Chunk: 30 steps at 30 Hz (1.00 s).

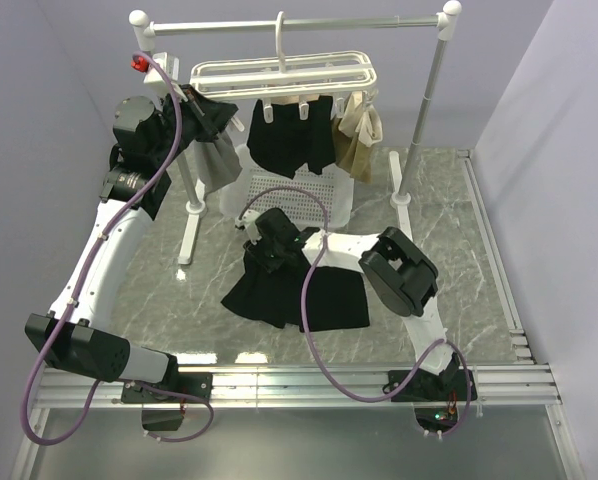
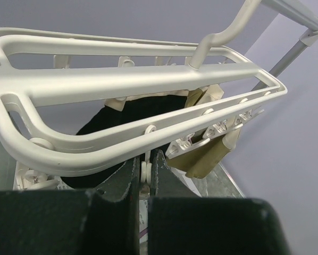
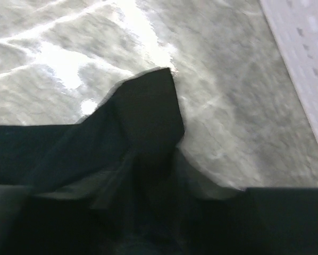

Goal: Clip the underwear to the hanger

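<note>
The black underwear lies spread on the marble table in front of the basket. My right gripper is down on its far edge. In the right wrist view a raised fold of the underwear fills the space at my right gripper; dark blur hides whether the fingers press on it. The white hanger hangs by its hook from the rail. My left gripper is at the hanger's left end. In the left wrist view the hanger runs overhead, and my left gripper is shut on a white clip peg.
A second black garment, a tan one and a grey one hang from the hanger. The grey rail stand carries it, with the white perforated basket below. Metal rails border the table's near edge.
</note>
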Available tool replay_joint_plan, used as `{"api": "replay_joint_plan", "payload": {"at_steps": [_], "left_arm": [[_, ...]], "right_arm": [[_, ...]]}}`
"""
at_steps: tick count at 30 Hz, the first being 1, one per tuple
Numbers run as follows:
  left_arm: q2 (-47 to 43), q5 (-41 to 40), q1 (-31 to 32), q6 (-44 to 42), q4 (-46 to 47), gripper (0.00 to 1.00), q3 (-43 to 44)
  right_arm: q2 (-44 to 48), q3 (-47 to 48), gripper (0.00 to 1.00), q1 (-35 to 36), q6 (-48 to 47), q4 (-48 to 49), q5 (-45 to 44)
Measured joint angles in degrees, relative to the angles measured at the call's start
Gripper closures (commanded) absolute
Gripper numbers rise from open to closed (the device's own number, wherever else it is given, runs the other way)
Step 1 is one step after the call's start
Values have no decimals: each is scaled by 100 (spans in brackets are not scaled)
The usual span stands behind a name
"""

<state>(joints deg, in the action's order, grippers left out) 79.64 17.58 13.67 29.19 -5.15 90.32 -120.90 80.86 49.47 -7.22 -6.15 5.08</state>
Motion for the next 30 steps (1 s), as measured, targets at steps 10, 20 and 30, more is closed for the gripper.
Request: {"api": "replay_joint_plan", "payload": {"at_steps": [10,20,30], "left_arm": [[0,11,0,-4,-7,100,0],[-2,13,-4,-7,-13,100,-7],[-33,52,-48,-46,-33,100,-70]], "right_arm": [[350,-577,100,74,-225,396,-2],[1499,-1270,100,94,-645,227,-629],[2820,-2011,100,232,-1716,1320,-1228]]}}
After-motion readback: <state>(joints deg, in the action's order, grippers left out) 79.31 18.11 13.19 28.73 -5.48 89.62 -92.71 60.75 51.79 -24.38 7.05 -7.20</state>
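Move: The corner of the underwear's waistband already stands between the right hand's half-open fingers, at the hand point and barely above the table. The rest of the underwear lies flat, its middle about 9 cm back and 10 cm to the right, a couple of centimetres lower. The white basket's middle is some 14 cm ahead of the right hand and 8 cm to its right. From the left hand, the corner lies about 45 cm below, 8 cm back and 1 cm to the right. Staying low at first, the right hand shuts its fingers on the waistband corner and, once closed, drags it a few centimetres to the right and slightly back. Then it lifts with gathering speed, about 14 cm in all, still edging right while the fingers tip up some 30 degrees, keeping the pinched corner. ##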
